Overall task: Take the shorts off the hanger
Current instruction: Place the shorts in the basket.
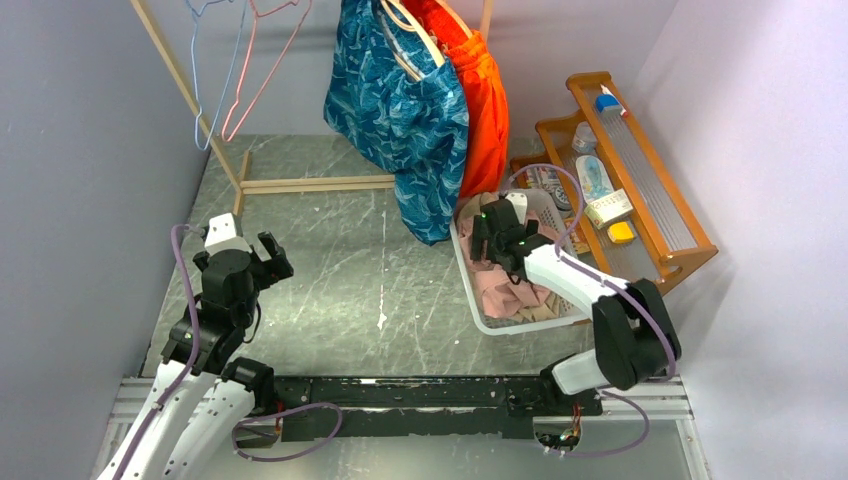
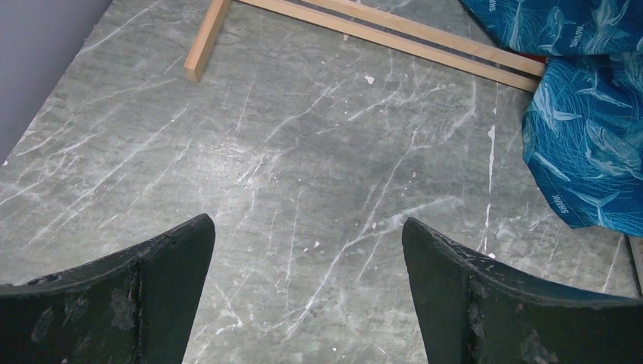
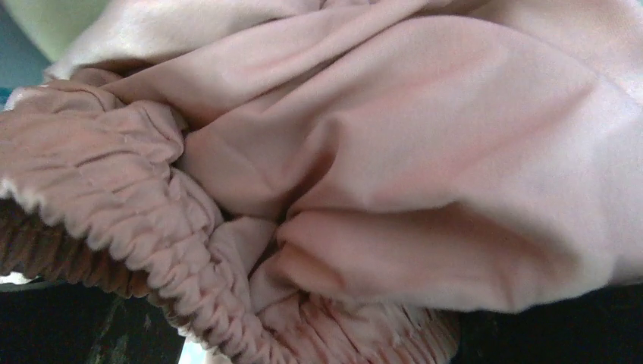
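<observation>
Blue shark-patterned shorts [image 1: 400, 110] [image 2: 584, 152] hang from a wooden hanger [image 1: 415, 45], with orange shorts [image 1: 482, 110] hanging right behind them. Dusty pink shorts [image 1: 500, 290] [image 3: 394, 152] lie crumpled in a white basket [image 1: 470, 295], on top of tan fabric [image 1: 545, 310]. My right gripper [image 1: 488, 238] [image 3: 303, 322] is down in the basket, open; its dark fingers [image 3: 53, 322] stand far apart and the pink elastic waistband lies loose between them. My left gripper [image 1: 272, 255] [image 2: 307, 227] hovers open over the bare marble floor, left of the blue shorts, holding nothing.
The wooden rack's slanted post [image 1: 190, 90] and base rails [image 1: 310, 183] [image 2: 379, 34] stand at the back. Empty blue and pink wire hangers [image 1: 235, 70] hang at its left. A wooden shelf [image 1: 640, 180] with small items stands right of the basket. Walls close in on both sides.
</observation>
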Tool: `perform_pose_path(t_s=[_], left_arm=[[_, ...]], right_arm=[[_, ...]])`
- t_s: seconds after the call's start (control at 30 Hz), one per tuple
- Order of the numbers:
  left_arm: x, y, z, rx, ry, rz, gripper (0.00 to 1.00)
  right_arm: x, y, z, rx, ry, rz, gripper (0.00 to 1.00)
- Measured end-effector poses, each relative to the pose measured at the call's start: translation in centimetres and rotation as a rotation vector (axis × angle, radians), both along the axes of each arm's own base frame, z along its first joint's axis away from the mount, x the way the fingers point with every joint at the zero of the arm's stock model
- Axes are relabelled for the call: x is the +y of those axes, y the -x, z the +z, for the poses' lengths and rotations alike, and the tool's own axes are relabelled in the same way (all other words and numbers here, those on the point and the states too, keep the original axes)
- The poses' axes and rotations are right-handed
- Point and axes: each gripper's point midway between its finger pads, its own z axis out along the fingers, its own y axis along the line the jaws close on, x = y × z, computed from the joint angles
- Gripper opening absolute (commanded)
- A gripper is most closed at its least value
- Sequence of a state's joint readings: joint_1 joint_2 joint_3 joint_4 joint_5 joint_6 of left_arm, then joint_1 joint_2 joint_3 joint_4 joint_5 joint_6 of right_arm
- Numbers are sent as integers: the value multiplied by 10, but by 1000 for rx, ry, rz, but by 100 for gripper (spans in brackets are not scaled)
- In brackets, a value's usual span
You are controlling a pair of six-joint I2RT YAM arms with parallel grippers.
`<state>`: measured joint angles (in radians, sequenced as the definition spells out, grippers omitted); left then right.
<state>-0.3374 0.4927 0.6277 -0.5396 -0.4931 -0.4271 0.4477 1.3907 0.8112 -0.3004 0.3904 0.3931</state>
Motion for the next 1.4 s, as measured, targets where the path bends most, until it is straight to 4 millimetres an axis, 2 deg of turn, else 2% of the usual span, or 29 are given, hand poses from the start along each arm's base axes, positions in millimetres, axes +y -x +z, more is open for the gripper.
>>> perform_pose_path(t_s=[0.13,0.3,0.43,0.57,0.63,0.73,0.87,0.9,1.0,1.17,1.23,1.33,1.4], left_arm=[[0,0,0,0,0,0,97],[0,0,0,-2,1,0,97],[0,0,0,-2,1,1,98],[0,0,0,0,0,0,98],[0,0,0,0,0,0,98],[0,0,0,0,0,0,98],[0,0,0,1,0,0,97],[0,0,0,1,0,0,97],[0,0,0,-1,0,0,97],[0,1,1,-7,2,0,97],[0,1,1,-7,2,0,97],[0,1,1,-7,3,0,97],[0,1,1,-7,3,0,97]], right_arm=[[-4,-6,-17,4,36,-33,97],[-4,-6,-4,-25,16,-35,100],[-7,-2,35,-106,-17,-37,100],[-11,-3,101,-275,-75,-43,100],[-14,0,124,-339,-97,-42,100],[-16,7,148,-393,-125,-37,100],[-10,13,164,-429,-160,18,99],[-8,14,166,-434,-168,31,96],[2,14,162,-414,-189,77,80],[20,5,130,-306,-207,123,71],[19,-4,116,-279,-196,101,65],[8,-20,88,-252,-185,61,64],[1,-29,59,-185,-183,37,64]])
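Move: The pink shorts lie heaped in the basket right under the right hand's open fingers, their middle about 4 cm back and 3 cm down. The basket's middle is some 5 cm back and 3 cm right. The blue shorts hang roughly 17 cm left and 10 cm ahead; the orange ones 13 cm ahead and 5 cm left, both higher. From the left hand the pink shorts lie about 51 cm right, 5 cm ahead, 16 cm lower. The right hand rises about 16 cm off the pink shorts, then sinks some 11 cm above them, fingers closing partway. ##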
